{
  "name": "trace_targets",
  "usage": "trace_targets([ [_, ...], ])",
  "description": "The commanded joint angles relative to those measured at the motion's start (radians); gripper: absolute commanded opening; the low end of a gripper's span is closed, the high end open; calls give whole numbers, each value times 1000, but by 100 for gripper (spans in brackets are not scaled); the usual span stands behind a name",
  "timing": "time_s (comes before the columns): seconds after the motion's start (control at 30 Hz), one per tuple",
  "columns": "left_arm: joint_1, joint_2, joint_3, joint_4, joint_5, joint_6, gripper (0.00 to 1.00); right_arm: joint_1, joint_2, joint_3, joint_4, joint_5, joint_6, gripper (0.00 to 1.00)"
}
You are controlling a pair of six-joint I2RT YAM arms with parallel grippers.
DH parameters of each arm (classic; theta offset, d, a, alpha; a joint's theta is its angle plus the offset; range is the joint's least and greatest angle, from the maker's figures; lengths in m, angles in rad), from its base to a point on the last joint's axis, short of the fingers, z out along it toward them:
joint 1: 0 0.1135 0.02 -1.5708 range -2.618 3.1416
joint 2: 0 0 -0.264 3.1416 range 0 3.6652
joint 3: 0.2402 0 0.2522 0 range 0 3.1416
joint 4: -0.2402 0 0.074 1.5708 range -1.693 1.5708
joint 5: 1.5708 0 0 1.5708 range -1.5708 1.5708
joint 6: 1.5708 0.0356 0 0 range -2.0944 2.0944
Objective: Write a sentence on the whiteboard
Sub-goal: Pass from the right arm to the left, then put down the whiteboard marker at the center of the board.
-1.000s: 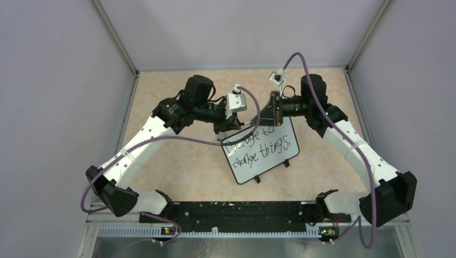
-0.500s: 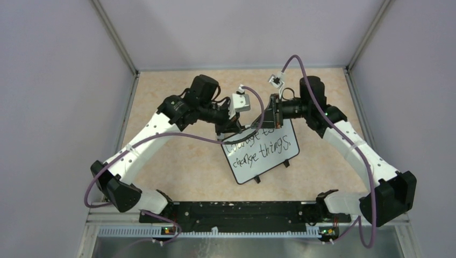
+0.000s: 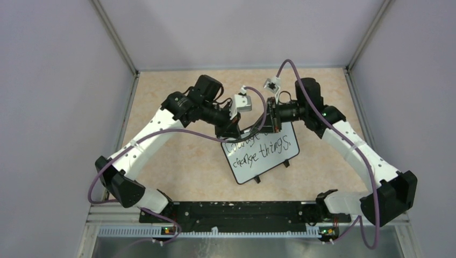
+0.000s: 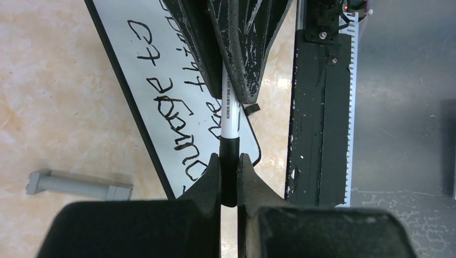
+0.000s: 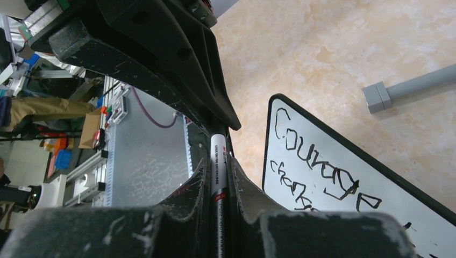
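Observation:
The whiteboard (image 3: 269,161) lies tilted on the table, and the sentence (image 3: 262,146) "Courage to change things" is written on it in black. Above its far edge the two grippers meet tip to tip. My left gripper (image 4: 229,159) is shut on the black cap end of a white marker (image 4: 230,110). My right gripper (image 5: 218,164) is shut on the marker's white barrel (image 5: 217,153). In the top view the left gripper (image 3: 237,129) and right gripper (image 3: 270,121) stand close together, and the marker between them is mostly hidden.
A grey rod (image 4: 80,185) lies on the beige tabletop beside the whiteboard's far edge and shows again as the grey rod (image 5: 411,86) in the right wrist view. The black base rail (image 3: 236,212) runs along the near edge. Grey walls enclose the table.
The left arm has moved only slightly, and its jaws have shut on the marker's cap end. The right gripper has shifted slightly, still holding the marker.

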Motion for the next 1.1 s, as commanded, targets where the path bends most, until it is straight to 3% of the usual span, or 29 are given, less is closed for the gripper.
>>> trace_targets([
  [0.0, -12, -58, -4, 295, 94, -48, 0, 16, 0, 70, 14, 12, -29, 0],
  [0.13, 25, -93, -61, 253, 54, -18, 0, -52, -9, 109, 0, 6, -23, 3],
  [0.37, 149, -106, -101, 212, 44, -10, 0, -128, -20, 184, 8, 32, 12, 54],
  [0.57, 342, -102, -143, 208, 84, -27, 0, -215, -29, 221, 10, 45, 42, 79],
  [0.8, 599, -80, -252, 154, 70, 50, 0, -330, -38, 194, -115, 37, -59, 83],
  [1.07, 730, -19, -436, 149, -164, 148, 0, -387, -87, 102, -202, 91, -180, 84],
])
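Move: The marker is already held by both hands: its middle is about 4 cm right of the left hand, which grips the black end, and some 2 cm left of the right hand, level fore and aft with both. From the left hand, the written whiteboard's middle lies roughly 8 cm right, 4 cm ahead and 19 cm below; the grey bolt is about 18 cm ahead, 7 cm left and 25 cm below. Both hands first lift the marker slightly up and forward together; then the right fingers open wide and let go of the body, and that hand backs off about 10 cm right and 8 cm forward, rising before it dips. The left keeps its pinch on the black end and swings some 20 cm left and 12 cm forward, turning counter-clockwise about 40 degrees and sinking, away from the whiteboard. ##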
